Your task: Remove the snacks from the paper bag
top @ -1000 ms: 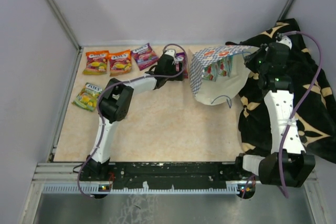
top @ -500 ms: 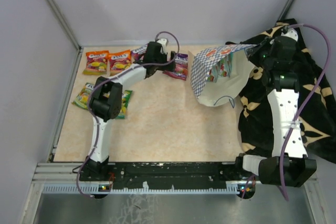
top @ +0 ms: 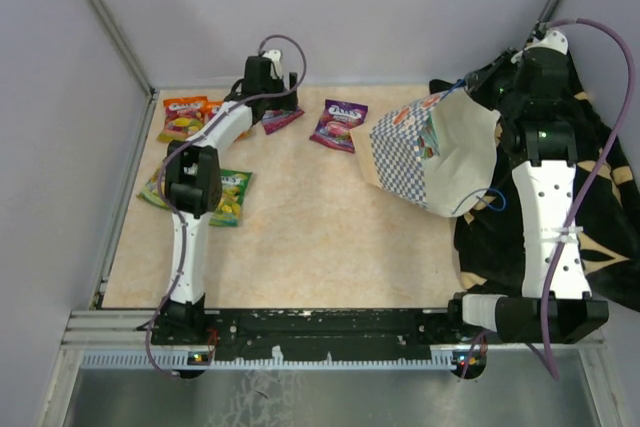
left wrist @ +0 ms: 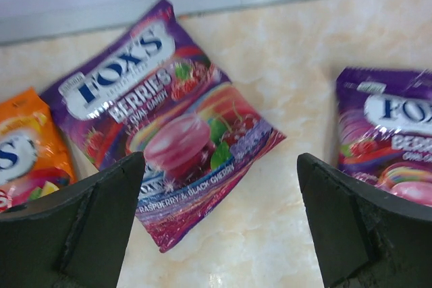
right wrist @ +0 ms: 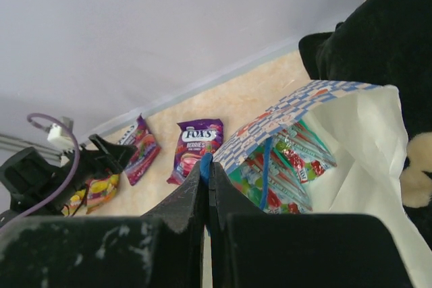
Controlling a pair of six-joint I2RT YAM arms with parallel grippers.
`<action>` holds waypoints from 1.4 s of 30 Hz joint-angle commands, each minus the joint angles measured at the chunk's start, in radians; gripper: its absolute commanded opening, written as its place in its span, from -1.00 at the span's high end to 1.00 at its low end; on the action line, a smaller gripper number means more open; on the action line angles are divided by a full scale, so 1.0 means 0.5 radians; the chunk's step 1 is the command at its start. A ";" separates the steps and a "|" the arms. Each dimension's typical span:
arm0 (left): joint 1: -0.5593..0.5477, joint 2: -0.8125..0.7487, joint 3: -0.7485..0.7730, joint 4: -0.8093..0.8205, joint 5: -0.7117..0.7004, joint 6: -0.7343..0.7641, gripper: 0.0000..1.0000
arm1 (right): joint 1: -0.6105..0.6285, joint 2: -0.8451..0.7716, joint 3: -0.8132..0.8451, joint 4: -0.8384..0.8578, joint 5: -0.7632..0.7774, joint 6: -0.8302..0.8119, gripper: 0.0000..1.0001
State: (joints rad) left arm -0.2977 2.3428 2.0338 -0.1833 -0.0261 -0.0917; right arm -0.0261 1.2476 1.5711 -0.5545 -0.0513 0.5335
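The paper bag (top: 432, 152) hangs tilted at the right. My right gripper (top: 478, 87) is shut on its blue cord handle (right wrist: 214, 164). Teal and green snacks (right wrist: 291, 165) lie inside the bag's open mouth. One purple snack packet (top: 340, 125) lies flat left of the bag. My left gripper (top: 268, 97) stands open above the table near the back wall. It holds nothing. Another purple packet (left wrist: 169, 116) lies just ahead of its fingers. Orange packets (top: 184, 118) and green-yellow packets (top: 228, 197) lie further left.
A black cloth with gold flower marks (top: 595, 197) covers the right side under the right arm. The back wall runs close behind the left gripper, and a grey wall bounds the left side of the table (top: 300, 237).
The left arm swung left along the back wall, leaving a purple packet on the table. The right gripper rose with the handle, lifting and tilting the bag.
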 commanded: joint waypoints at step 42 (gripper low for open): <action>-0.015 -0.797 -1.292 -0.170 0.107 0.420 -0.79 | 0.080 0.092 -0.192 0.222 -0.041 -0.110 1.00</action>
State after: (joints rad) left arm -0.3073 1.8702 1.3247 -0.1997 -0.0124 0.2073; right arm 0.0063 1.3102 1.4853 -0.4942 -0.0727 0.5037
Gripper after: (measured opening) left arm 0.963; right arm 0.009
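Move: The purple berries pack lying askew on the table is the left hand's thing: about 3 cm ahead, 3 cm left and 11 cm below it. At its level, the orange pack lies 15 cm left of the hand and the second berries pack some 13 cm right and 1 cm back; the green pack is about 21 cm back and 13 cm left. The paper bag's middle sits roughly 3 cm ahead, 8 cm left and 26 cm below the right hand. Down onto the purple berries pack goes the left hand, fingers wide open, dropping about 7 cm; then it sweeps back and somewhat left, low over the table towards the green pack, some 13 cm, rolling right side down and turning clockwise, before rising about 5 cm. The right hand keeps its closed grip on the blue handle and eases the paper bag's rim down about 5 cm and slightly forward. ##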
